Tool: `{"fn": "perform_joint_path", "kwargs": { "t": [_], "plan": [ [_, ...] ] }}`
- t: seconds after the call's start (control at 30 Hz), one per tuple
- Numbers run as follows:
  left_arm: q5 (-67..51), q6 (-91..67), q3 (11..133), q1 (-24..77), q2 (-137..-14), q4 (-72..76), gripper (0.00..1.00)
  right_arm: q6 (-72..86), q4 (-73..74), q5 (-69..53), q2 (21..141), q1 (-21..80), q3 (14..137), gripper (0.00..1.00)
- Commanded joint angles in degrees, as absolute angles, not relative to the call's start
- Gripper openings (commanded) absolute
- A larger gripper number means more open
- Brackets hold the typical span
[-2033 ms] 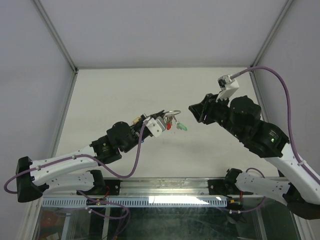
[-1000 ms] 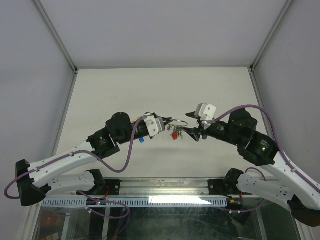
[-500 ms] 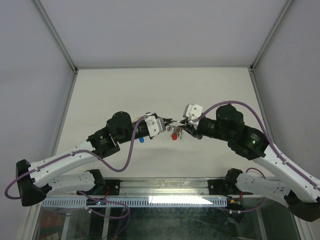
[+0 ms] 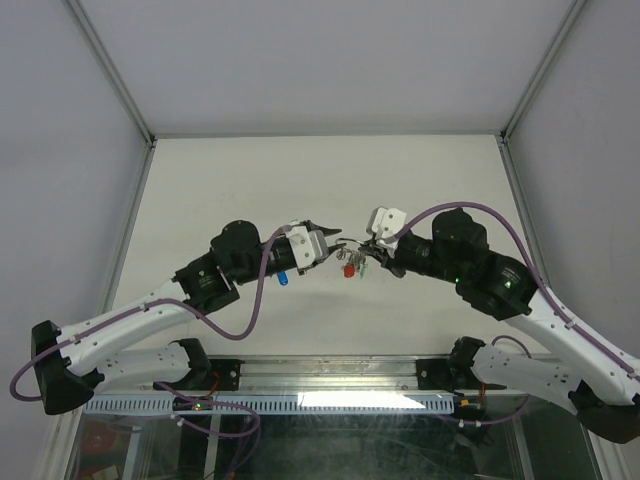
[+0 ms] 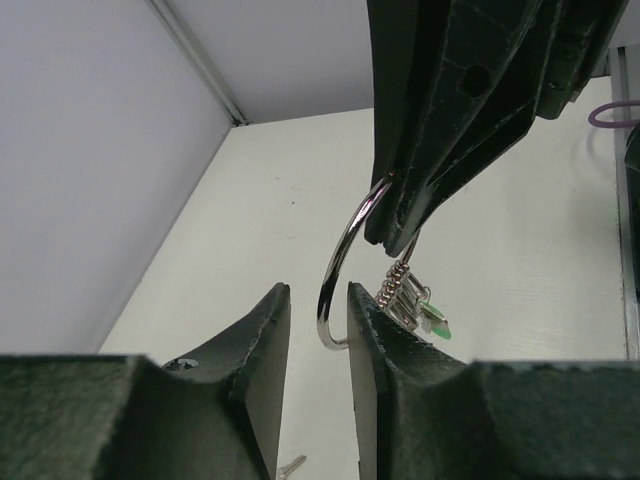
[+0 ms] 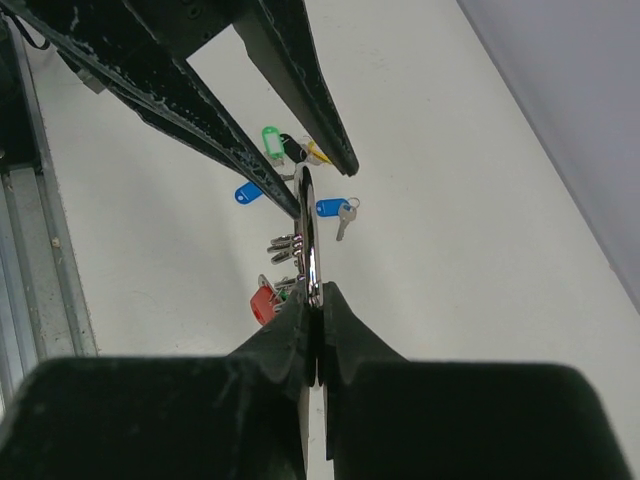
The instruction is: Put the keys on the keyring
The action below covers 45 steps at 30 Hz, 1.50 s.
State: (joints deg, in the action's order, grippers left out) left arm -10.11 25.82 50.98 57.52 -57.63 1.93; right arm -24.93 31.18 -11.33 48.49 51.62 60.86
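Note:
The keyring (image 5: 338, 258), a thin silver wire ring, hangs in the air between my two arms. My right gripper (image 6: 315, 298) is shut on its edge, seen from the left wrist as dark jaws clamped on the ring's top. Bunched keys (image 5: 404, 293) dangle from it, one with a red cap (image 6: 262, 305) and one with a green cap (image 5: 438, 322). My left gripper (image 5: 312, 300) stands open, the ring's lower curve sitting loose in the gap close to the right finger (image 5: 365, 330). In the top view the keyring (image 4: 351, 246) sits above mid-table.
Loose keys lie on the white table (image 6: 430, 200) under the arms: green (image 6: 268, 138), black (image 6: 291, 148), yellow (image 6: 316, 152) and two blue ones (image 6: 248, 192), (image 6: 331, 207). A metal rail (image 4: 330, 375) runs along the near edge, and grey walls enclose the sides.
My right arm swung in from the right and its gripper shut on the keyring. My left gripper, shut on the ring before, has opened its jaws.

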Motion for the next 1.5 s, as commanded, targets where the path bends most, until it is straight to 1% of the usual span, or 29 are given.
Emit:
{"fn": "perform_joint_path", "kwargs": {
  "t": [0.0,0.27,0.4,0.57,0.93,1.13,1.47],
  "plan": [
    [-9.9,22.7,53.6,55.8,-56.3,6.4,0.29,-23.3,27.8,-8.5,46.7,51.7,62.3,0.00],
    [-12.9,17.2,55.1,53.1,-56.9,6.7,0.43,-22.2,26.1,-4.9,42.6,51.7,60.7,0.00],
    [-12.4,15.6,54.3,53.1,-55.5,6.1,0.46,-21.1,26.1,-6.3,40.3,51.7,61.1,0.00],
    [-10.2,13.0,50.3,53.1,-53.1,8.1,0.47,-18.7,25.7,-8.3,39.1,51.7,62.3,0.00],
    [-12.0,8.9,44.7,53.3,-52.8,15.4,0.50,-16.3,19.1,-10.9,38.8,51.7,62.3,0.00],
    [-11.1,7.4,41.8,53.3,-50.4,16.7,0.50,-15.8,17.2,-10.5,38.4,51.7,62.0,0.00],
    [-9.8,4.1,40.2,53.3,-51.2,21.6,0.49,-14.6,15.1,-12.7,37.5,51.7,61.4,0.00]
  ]
}}
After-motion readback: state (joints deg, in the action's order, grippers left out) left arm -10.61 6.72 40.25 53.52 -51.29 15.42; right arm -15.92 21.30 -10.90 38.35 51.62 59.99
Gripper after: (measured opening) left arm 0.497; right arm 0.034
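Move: The keyring hangs between the hands, its far side already pinched by the right: its middle lies about 4 cm right and 1 cm back of the left hand, level with it. From the right hand it is some 4 cm left and 1 cm forward. The red tag hangs roughly 9 cm below the left hand, 3 cm right and 2 cm back. The nearer blue tag lies on the table about 30 cm below, 12 cm left and 7 cm forward. Upward by about 8 cm goes the right hand, swinging some 3 cm right at first and drifting 2 cm back, its closed fingers keeping their pinch on the keyring as the fingertips tip up nearly 20 degrees. The left hand opens on to half wide and leaves the ring, making a small loop forward and up, then back and down to finish about 2 cm left of its start, fingertips tipping up some 15 degrees. ##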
